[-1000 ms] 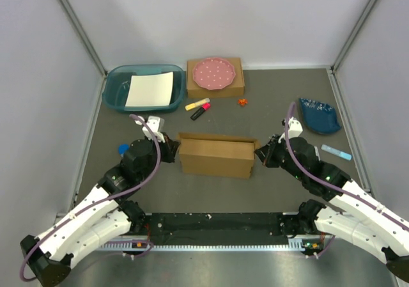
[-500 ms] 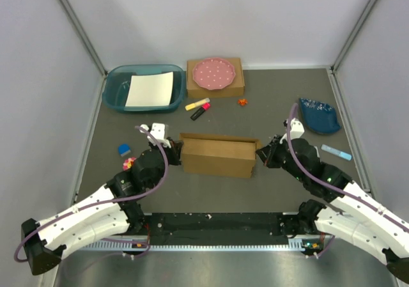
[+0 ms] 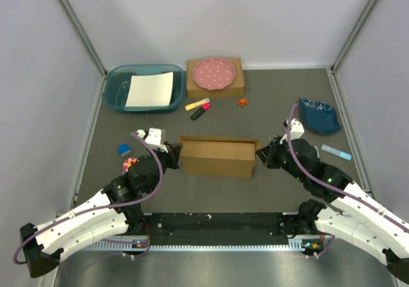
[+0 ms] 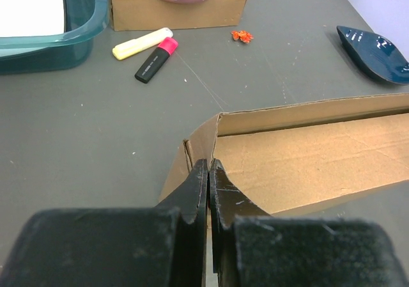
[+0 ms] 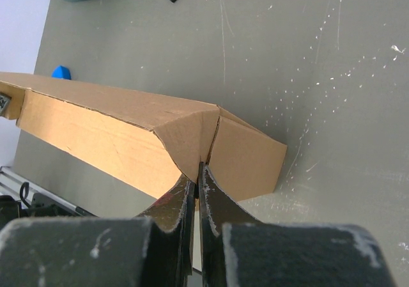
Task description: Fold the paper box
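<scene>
The paper box (image 3: 217, 158) is held up above the middle of the table, a long brown cardboard tray with its walls standing. My left gripper (image 3: 176, 154) is at its left end, jaws shut, tips against the corner of the end wall (image 4: 209, 163); the box's open inside (image 4: 300, 165) shows beyond them. At the right end my right gripper (image 3: 259, 153) is also shut. Its tips (image 5: 199, 165) press on the seam where two end flaps of the box (image 5: 96, 133) meet. Thin cardboard is pinched between each pair of fingers.
At the back left stands a teal basin (image 3: 115, 92) holding white paper. A smaller brown box (image 3: 235, 82) carries a pink dotted plate. Yellow (image 3: 197, 103) and pink (image 3: 200, 111) highlighters lie behind the paper box. A dark blue dish (image 3: 319, 116) sits right, a blue cap (image 3: 123, 149) left.
The left arm's elbow has sunk toward the near edge while its gripper stayed at the box's left end. Right arm and box have barely moved.
</scene>
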{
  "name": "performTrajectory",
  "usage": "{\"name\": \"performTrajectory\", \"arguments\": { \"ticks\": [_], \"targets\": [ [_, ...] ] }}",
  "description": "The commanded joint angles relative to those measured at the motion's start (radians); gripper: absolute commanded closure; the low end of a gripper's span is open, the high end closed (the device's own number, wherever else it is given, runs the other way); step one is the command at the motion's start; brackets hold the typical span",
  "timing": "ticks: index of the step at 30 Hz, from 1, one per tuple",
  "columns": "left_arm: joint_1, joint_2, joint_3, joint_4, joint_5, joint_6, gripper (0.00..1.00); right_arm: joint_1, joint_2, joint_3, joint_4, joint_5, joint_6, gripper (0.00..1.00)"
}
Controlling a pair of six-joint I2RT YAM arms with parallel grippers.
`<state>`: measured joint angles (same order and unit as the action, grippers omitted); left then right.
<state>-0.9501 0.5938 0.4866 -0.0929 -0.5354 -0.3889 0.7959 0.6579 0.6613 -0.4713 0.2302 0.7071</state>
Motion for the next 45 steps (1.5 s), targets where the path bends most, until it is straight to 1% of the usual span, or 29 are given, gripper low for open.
{"name": "performTrajectory", "arguments": {
  "ticks": [1,7,9,11,16,18,21,22,25,31,39,45],
  "targets": [
    [-0.007,0.003,-0.091,-0.061,0.055,0.025,1.0,0.014,0.025,-0.04,-0.147,-0.026,-0.017,1.0],
    [-0.007,0.021,-0.137,-0.053,0.048,-0.021,1.0,0.014,0.017,-0.035,-0.15,-0.028,-0.017,1.0],
    [-0.007,0.029,-0.134,-0.09,0.023,-0.034,1.0,0.014,0.019,-0.026,-0.153,-0.028,-0.018,1.0],
    [-0.007,0.028,-0.126,-0.134,-0.027,-0.083,1.0,0.014,0.017,-0.02,-0.158,-0.025,-0.02,1.0],
    [-0.007,0.009,-0.118,-0.168,-0.09,-0.125,1.0,0.014,0.017,-0.014,-0.159,-0.025,-0.021,1.0],
    [-0.007,0.005,-0.118,-0.165,-0.086,-0.119,1.0,0.014,0.014,-0.011,-0.161,-0.022,-0.02,1.0],
    [-0.007,0.006,-0.112,-0.166,-0.083,-0.111,1.0,0.014,0.009,0.001,-0.165,-0.009,-0.02,0.96],
    [-0.007,0.009,-0.111,-0.166,-0.08,-0.11,1.0,0.014,0.009,0.006,-0.167,-0.003,-0.018,0.92],
    [-0.007,0.017,-0.1,-0.168,-0.061,-0.096,1.0,0.014,0.011,0.035,-0.178,0.009,-0.024,0.86],
    [-0.009,0.034,-0.079,-0.169,-0.048,-0.074,1.0,0.014,0.022,0.096,-0.196,0.037,-0.044,0.78],
    [-0.007,0.055,-0.063,-0.174,-0.037,-0.067,1.0,0.014,0.039,0.158,-0.201,0.057,-0.07,0.75],
    [-0.007,0.064,-0.06,-0.171,-0.032,-0.065,1.0,0.016,0.069,0.216,-0.196,0.061,-0.095,0.67]
  ]
}}
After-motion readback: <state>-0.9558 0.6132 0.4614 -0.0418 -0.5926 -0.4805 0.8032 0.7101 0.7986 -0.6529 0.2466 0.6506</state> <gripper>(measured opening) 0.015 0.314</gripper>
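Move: The right hand's closed tips are on the box's right corner flap; the box's middle lies about 14 cm to its left, 1 cm ahead and 4 cm lower. The left hand is shut on the left corner flap; from it the right corner flap is some 28 cm to the right, 1 cm back and about level. The blue dish stands roughly 18 cm ahead and 24 cm to the right of the right hand, 8 cm below. The right hand first holds still at the right corner flap, then opens its fingers to about a third and eases roughly 1 cm to the right and 1 cm up, slightly back as well, rolling some 5–10 degrees so its left side dips as it loosens its pinch. The left hand stays shut on the left corner flap, creeping barely half a centimetre forward while its wrist rolls a little left side down and turns slightly counter-clockwise. ##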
